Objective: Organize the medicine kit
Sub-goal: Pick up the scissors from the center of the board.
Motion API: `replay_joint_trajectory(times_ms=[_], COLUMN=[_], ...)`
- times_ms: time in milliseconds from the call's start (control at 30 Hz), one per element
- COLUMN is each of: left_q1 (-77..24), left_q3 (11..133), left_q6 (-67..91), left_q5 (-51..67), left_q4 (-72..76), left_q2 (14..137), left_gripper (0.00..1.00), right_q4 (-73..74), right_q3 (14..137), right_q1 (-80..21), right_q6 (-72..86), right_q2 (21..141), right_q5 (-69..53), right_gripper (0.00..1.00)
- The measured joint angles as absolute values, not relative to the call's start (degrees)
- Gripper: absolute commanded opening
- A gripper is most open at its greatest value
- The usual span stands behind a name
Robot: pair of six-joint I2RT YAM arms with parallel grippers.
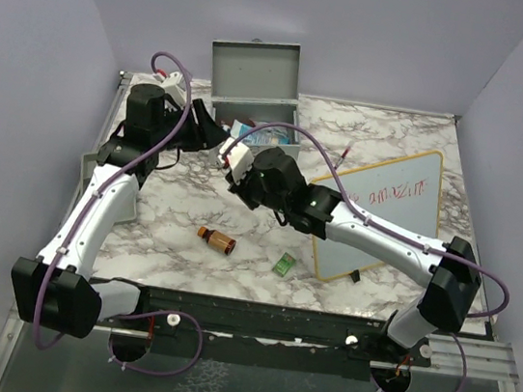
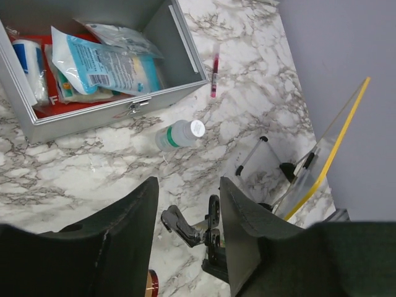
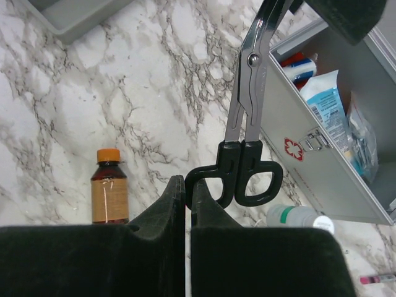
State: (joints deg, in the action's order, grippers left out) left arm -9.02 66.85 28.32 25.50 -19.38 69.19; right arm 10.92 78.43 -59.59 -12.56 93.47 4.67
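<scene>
The medicine kit [image 1: 257, 71] stands open at the back of the table, its lid upright; it is a grey metal box [image 2: 93, 120] holding blue-white packets [image 2: 99, 62], with a red cross emblem on its front [image 3: 291, 148]. Black-handled scissors [image 3: 244, 111] hang in the air in front of it. My right gripper [image 3: 187, 182] is shut on the edge of one handle loop. The blades run up between the fingers of my left gripper [image 2: 189, 185], which stands open around the scissors [image 2: 185, 228] with a gap on either side. Both grippers meet near the kit [image 1: 224, 150].
A clear bottle [image 2: 176, 135] with a white cap stands in front of the kit. An amber bottle [image 1: 216, 239] and a small green packet [image 1: 284, 265] lie nearer. A red pen [image 2: 214, 71] lies right of the kit. The whiteboard [image 1: 376, 212] leans at right; a grey tray [image 1: 85, 171] is at left.
</scene>
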Motion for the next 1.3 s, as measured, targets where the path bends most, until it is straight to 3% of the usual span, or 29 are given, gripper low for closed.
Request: replay_joint_trajectory(times_ms=[200,300,367,467,567,700,867,933,1300], left_q1=[-8.88,-8.40,-8.32,-8.32,-8.34,-8.38,-8.38,-8.38,-8.64], left_q3=[66.13,64.88,64.62,64.62,64.49,63.92,63.70,63.61,63.59], left_q6=[30.02,30.83,31.48,32.27,33.74,35.68,37.43,37.74,42.09], left_q5=[30.35,30.72,31.24,32.01,33.28,34.15,33.04,31.94,22.09], left_q4=[-19.51,-19.59,-19.66,-19.51,-18.72,-16.86,-14.11,-12.84,0.97], left_q2=[68.64,67.51,66.85,66.22,66.22,66.22,66.26,66.50,80.18], left_gripper=[0.09,0.00,0.00,0.00,0.00,0.00,0.00,0.00,0.00], right_q4=[12.47,13.23,13.37,13.30,13.08,13.50,15.20,16.45,16.58], right_q3=[78.46,78.39,78.26,78.17,77.12,75.68,71.46,70.63,70.57], right_q1=[-59.13,-59.13,-59.13,-59.11,-58.87,-58.76,-58.76,-58.74,-58.74], right_q6=[-18.59,-20.34,-21.17,-21.80,-21.93,-21.08,-19.38,-18.20,-8.05], right_q2=[93.43,93.32,93.21,92.90,91.66,89.60,83.26,80.62,69.63], right_q5=[2.76,2.50,2.17,2.02,2.02,1.78,-1.17,-2.33,-3.90], right_gripper=[0.00,0.00,0.04,0.18,0.37,0.70,0.85,0.98,1.00])
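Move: The scissors are in the right hand's shut fingers by the handles, their middle some 5 cm ahead of it, 4 cm left and 5 cm up; from the left hand's open fingers that middle is about 3 cm back, 2 cm right and 4 cm below. The open box's middle lies roughly 12 cm ahead of the left hand, 6 cm right and 21 cm lower, the white bottle 10 cm nearer than the box and 9 cm further right. The left hand eases back about 3 cm and shuts its fingers on the blades of the scissors while the right keeps its pinch on the handles nearly in place; then the right opens wide, lets go and withdraws up, back and to its right, some 7 to 9 cm each way. Once it is clear, the left, keeping its pinch on the blades, swings forward about 9 cm and late on dips some 4 cm towards the open box, its wrist turning a little counter-clockwise. ##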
